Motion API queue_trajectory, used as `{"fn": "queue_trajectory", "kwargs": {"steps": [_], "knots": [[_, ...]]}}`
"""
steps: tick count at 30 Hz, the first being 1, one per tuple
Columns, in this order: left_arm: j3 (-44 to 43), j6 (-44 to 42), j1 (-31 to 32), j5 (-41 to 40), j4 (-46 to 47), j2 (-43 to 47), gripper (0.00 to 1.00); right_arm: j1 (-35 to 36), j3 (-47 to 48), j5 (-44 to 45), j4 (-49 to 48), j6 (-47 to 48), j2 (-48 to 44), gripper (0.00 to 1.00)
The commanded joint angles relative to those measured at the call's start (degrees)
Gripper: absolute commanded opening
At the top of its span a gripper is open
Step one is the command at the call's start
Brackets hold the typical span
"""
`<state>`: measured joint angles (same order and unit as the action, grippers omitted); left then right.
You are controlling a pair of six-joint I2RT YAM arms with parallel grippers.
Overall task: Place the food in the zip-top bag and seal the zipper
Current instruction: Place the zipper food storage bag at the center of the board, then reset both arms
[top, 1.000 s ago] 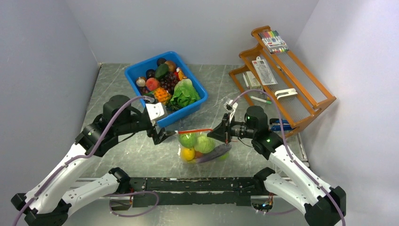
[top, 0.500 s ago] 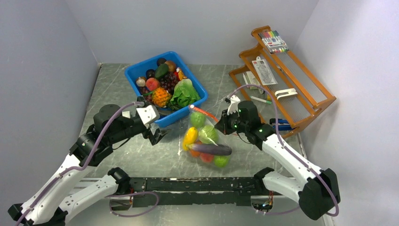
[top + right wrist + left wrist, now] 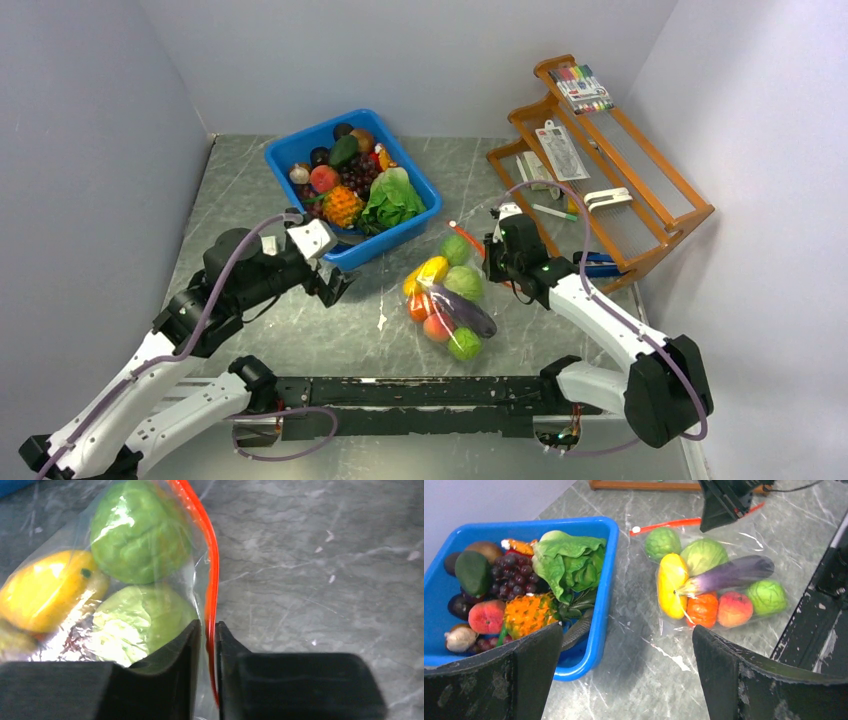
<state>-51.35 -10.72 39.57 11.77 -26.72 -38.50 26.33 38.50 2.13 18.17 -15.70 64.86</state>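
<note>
The clear zip-top bag (image 3: 445,300) lies flat on the table, holding the food: green cabbage balls (image 3: 704,555), a purple eggplant (image 3: 729,574), a yellow piece (image 3: 671,582), an orange-red piece (image 3: 702,610) and a peach (image 3: 734,609). Its red zipper (image 3: 212,570) runs along the far edge. My right gripper (image 3: 207,625) is pinched narrowly near the zipper's middle. To the bag's left, beside the bin, my left gripper (image 3: 626,635) hovers open and empty.
A blue bin (image 3: 277,160) with several more toy fruits and lettuce stands at the back left, its rim (image 3: 606,580) close to my left fingers. A wooden rack (image 3: 600,160) with markers and packets fills the back right. A blue-handled tool (image 3: 598,265) lies by it.
The right gripper carried the zipper back and to the right, and the bag swung round and settled flat. The left gripper stayed wide open and drew back to the left.
</note>
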Motion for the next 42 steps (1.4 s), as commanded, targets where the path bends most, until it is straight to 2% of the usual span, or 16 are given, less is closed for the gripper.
{"fn": "queue_trajectory", "kwargs": {"steps": [1, 5, 9, 10, 11, 12, 16, 19, 23, 28, 32, 42], "knots": [[1.34, 8.52, -0.13, -7.46, 5.41, 0.42, 1.00, -0.22, 2.01, 6.82, -0.84, -0.79, 0.44, 0.24], [2.65, 14.85, -0.14, -9.92, 8.77, 0.70, 1.00, -0.22, 5.68, 7.75, 1.71, -1.03, -0.71, 0.46], [3.13, 19.78, -0.16, -15.35, 9.96, 1.22, 1.00, -0.22, 9.64, 3.21, 2.93, -0.29, -4.90, 0.60], [2.63, 21.61, -0.18, -18.07, 9.75, 1.12, 1.00, -0.22, 10.39, 1.46, 3.15, 0.32, -6.18, 0.72], [1.75, 23.06, -0.12, -20.33, 8.83, 1.00, 1.00, -0.10, 11.15, 0.50, 3.55, 0.36, -7.18, 0.90], [0.64, 23.96, -0.14, -21.76, 7.97, 0.76, 0.99, -0.05, 11.82, -0.26, 4.04, -0.11, -8.07, 0.99], [-3.94, 31.06, -0.17, -30.83, 4.33, -0.87, 0.99, -0.04, 14.83, -2.36, 5.05, -2.63, -10.69, 1.00], [-9.10, 30.19, -0.12, -29.82, 0.33, -2.94, 0.99, -0.05, 18.20, 1.87, 6.14, -7.69, -13.03, 1.00], [-12.14, 29.31, -0.11, -28.18, -1.69, -3.63, 0.99, -0.05, 22.78, 1.33, 6.55, -5.67, -16.34, 1.00], [-9.20, 31.16, -0.11, -25.94, 1.35, 0.09, 0.99, -0.07, 20.59, 2.41, 4.14, -8.28, -20.47, 1.00], [-5.68, 31.20, -0.13, -26.75, 2.89, 2.44, 0.99, -0.05, 17.78, 1.33, 4.45, -10.27, -20.41, 1.00], [-3.93, 31.12, -0.11, -24.53, 3.25, 2.88, 0.99, -0.05, 14.40, 1.35, 3.43, -12.31, -21.11, 1.00]]}}
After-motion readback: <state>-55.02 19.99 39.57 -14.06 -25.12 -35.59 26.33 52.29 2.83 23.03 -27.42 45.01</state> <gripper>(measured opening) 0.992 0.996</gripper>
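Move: My right fingers are almost shut on the bag's red zipper. The middle of the food-filled zip-top bag lies about 8 cm to their left and 6 cm nearer me, roughly level with them. The blue bin's middle is some 30 cm left and 16 cm ahead, and a green marker lies about 15 cm right and 13 cm ahead. From my open left hand the bag is roughly 21 cm right, 6 cm ahead and 20 cm down. I open my right fingers wide and let go of the zipper, then climb some 25 cm almost straight up off the bag, tipping the fingers up from the table, and ease back down about 6 cm. Meanwhile my empty left hand, still open, draws away from the bag: forward and left at first, then up about 8 cm, finally sinking a little and edging back, while turning some 30 degrees counter-clockwise with its left side dipping. ##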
